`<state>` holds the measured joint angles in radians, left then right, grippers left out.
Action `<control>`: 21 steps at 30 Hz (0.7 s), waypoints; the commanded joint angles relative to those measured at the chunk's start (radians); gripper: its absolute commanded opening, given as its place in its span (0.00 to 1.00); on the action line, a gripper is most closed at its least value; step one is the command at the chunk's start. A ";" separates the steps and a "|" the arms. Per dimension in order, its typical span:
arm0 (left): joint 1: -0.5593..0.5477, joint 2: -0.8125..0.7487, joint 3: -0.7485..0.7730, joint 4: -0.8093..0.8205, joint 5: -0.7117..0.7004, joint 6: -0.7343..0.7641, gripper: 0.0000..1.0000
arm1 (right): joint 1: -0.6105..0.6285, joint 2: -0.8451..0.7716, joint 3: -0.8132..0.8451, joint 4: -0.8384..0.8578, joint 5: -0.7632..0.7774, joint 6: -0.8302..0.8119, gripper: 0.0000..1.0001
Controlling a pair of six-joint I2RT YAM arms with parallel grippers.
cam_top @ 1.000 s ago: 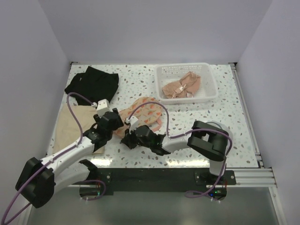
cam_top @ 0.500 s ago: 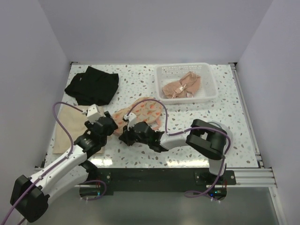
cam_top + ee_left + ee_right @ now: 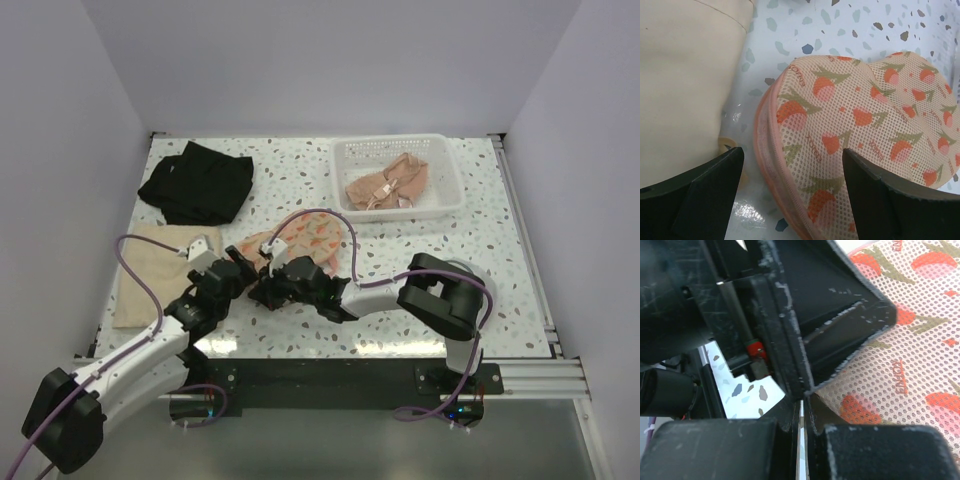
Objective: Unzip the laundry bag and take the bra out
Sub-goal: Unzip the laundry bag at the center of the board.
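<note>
The laundry bag (image 3: 310,238) is a pink mesh pouch printed with orange tulips, lying mid-table. In the left wrist view the bag (image 3: 865,115) has its zipped edge running between the fingers. My left gripper (image 3: 244,264) is open at the bag's near-left end, and in its own view the left gripper (image 3: 792,195) straddles that edge. My right gripper (image 3: 268,289) is shut at the same end, close beside the left one. In its wrist view the right gripper (image 3: 802,407) has its jaws closed at the edge of the mesh (image 3: 910,355); nothing shows pinched between them. The bra is hidden.
A white basket (image 3: 397,150) with beige garments (image 3: 388,185) stands at the back right. A black garment (image 3: 197,182) lies at the back left. A folded beige cloth (image 3: 150,270) lies left of the bag, also in the left wrist view (image 3: 685,75).
My left arm drew back toward its base, then brought its gripper in to the bag's near-left end, jaws opening wider. The right gripper shifted slightly left and stayed shut.
</note>
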<state>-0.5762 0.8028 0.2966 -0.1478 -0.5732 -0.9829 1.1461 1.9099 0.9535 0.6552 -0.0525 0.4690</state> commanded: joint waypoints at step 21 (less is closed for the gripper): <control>0.003 0.071 0.079 0.094 -0.089 0.068 0.10 | 0.000 -0.086 -0.088 0.083 -0.038 0.025 0.00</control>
<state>-0.5774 0.8539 0.3149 -0.1055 -0.5884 -0.9783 1.1458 1.8835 0.8951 0.6819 -0.0715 0.4812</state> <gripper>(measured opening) 0.162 0.015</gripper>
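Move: The laundry bag's pink zip edge runs between the left hand's open fingers, about 1 cm ahead and 1 cm below the hand point; the bag's middle is some 9 cm ahead, 12 cm to the right and 3 cm below. The beige cloth's middle lies about 20 cm left, level ahead-wise and 4 cm below. The zip pull is already in the right hand's closed fingertips, roughly 3 cm back, 3 cm right and 2 cm below the left hand. The left hand stays almost in place, easing about 1 cm forward with its wrist still, while its fingers close from wide open to nearly shut and pinch the bag's zip edge just ahead of the zip pull. The right hand keeps its closed grip on the pull, rises about half a centimetre, then turns back to draw it right, down and a little towards the base, by some 1.5 cm, away from the left fingers. ##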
